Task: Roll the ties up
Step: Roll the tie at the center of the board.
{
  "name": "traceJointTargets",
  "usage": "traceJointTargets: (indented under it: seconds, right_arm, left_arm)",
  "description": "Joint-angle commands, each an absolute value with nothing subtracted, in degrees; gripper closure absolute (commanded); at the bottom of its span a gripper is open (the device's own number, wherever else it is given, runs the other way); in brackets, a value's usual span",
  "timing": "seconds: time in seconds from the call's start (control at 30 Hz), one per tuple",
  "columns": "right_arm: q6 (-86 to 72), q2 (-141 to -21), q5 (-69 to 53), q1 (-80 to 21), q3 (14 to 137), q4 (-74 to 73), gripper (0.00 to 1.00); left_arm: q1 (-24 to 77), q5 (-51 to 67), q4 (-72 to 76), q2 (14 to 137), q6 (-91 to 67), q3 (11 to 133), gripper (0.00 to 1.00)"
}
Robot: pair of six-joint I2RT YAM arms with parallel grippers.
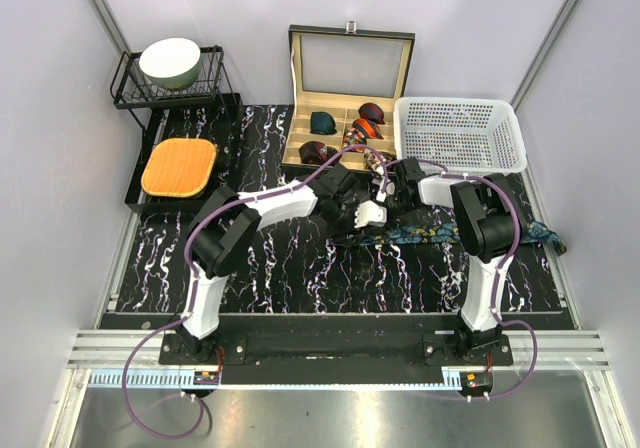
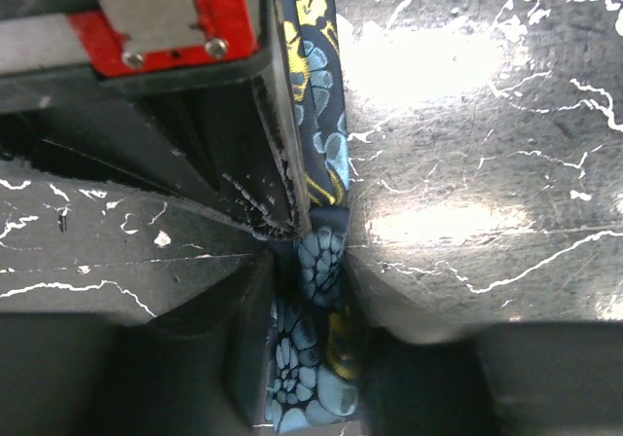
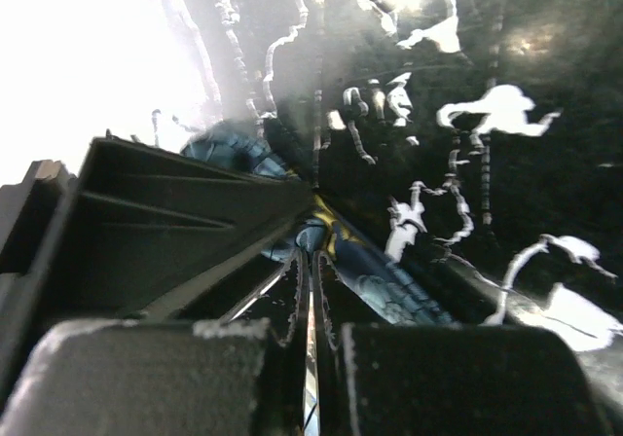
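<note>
A dark navy tie [image 1: 445, 233] with a teal-and-gold pattern lies as a long strip across the marbled table [image 1: 290, 268], running right from the centre. Both grippers meet over its left end. In the left wrist view the tie [image 2: 316, 163] fills the gap between the fingers of my left gripper [image 2: 310, 261], which press on both its sides. My right gripper [image 3: 313, 217] is shut, its tips pinching a fold of the tie [image 3: 375, 275]. From above, the left gripper [image 1: 372, 213] and right gripper [image 1: 395, 200] almost touch. Other ties sit coiled in a box: green [image 1: 322, 123], maroon [image 1: 372, 111], red-orange [image 1: 368, 128].
The wooden box [image 1: 350, 63] with its open lid stands at the back centre. A white plastic basket [image 1: 460, 133] is beside it on the right. A black rack [image 1: 135, 93] holding a bowl [image 1: 170, 61] and an orange cushion [image 1: 178, 166] occupy the back left.
</note>
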State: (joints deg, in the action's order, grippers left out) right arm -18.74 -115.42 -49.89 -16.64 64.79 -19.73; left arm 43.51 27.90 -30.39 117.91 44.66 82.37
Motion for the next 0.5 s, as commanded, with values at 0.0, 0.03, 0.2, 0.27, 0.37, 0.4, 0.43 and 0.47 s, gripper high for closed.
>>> traceJointTargets:
  seconds: [0.0, 0.03, 0.2, 0.27, 0.37, 0.4, 0.43, 0.47]
  right_arm:
    - [-15.5, -116.5, -43.2, -17.6, 67.1, -22.2, 1.00]
    - [-15.1, -116.7, -43.1, -17.6, 67.1, -22.7, 1.00]
    - [-14.2, -117.3, -40.4, -17.5, 66.4, -22.9, 1.00]
    - [-14.0, -117.4, -40.3, -17.6, 66.3, -22.6, 1.00]
    - [-14.2, -117.9, -40.2, -17.6, 66.3, -22.2, 1.00]
    - [-14.4, -117.9, -40.2, -17.5, 66.4, -22.1, 1.00]
    - [-14.3, -118.0, -40.3, -17.6, 66.4, -22.1, 1.00]
    - [-14.4, -118.1, -40.2, -17.6, 66.4, -22.1, 1.00]
  left_arm:
    - [41.1, 29.6, -31.0, 116.2, 41.3, 78.5, 0.48]
    - [40.5, 30.9, -30.2, 114.6, 40.8, 77.9, 0.43]
    - [36.9, 34.0, -21.1, 107.9, 37.1, 71.0, 0.30]
    - [36.7, 33.4, -17.1, 105.6, 36.9, 68.3, 0.29]
    - [36.7, 32.4, -15.3, 105.1, 36.7, 66.3, 0.29]
    - [36.7, 32.3, -15.5, 105.6, 36.7, 66.6, 0.31]
    - [36.7, 32.4, -15.4, 105.8, 36.6, 66.8, 0.32]
    - [36.7, 32.6, -14.5, 105.9, 36.0, 66.7, 0.33]
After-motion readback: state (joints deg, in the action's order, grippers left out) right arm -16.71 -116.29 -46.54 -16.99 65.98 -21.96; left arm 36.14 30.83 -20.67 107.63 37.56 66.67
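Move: The tie's folded end lies right at the left hand, between its already loosening fingers, its middle about 1 cm below the fingertips. The right fingertips, shut on the tie, stand some 3 cm to the left hand's right; from them the folded end lies about 3 cm left and 1 cm down. The tie box is about 23 cm ahead of the left hand and 3 cm to its left, the white basket roughly 22 cm ahead and 20 cm right. The left fingers come free of the tie's folded end, opening wider as the hand draws off to the left, nearly level, by about 5 cm and turns some 10 degrees counter-clockwise. The right hand keeps its shut fingers on the tie and settles about 1 cm down towards the board. ##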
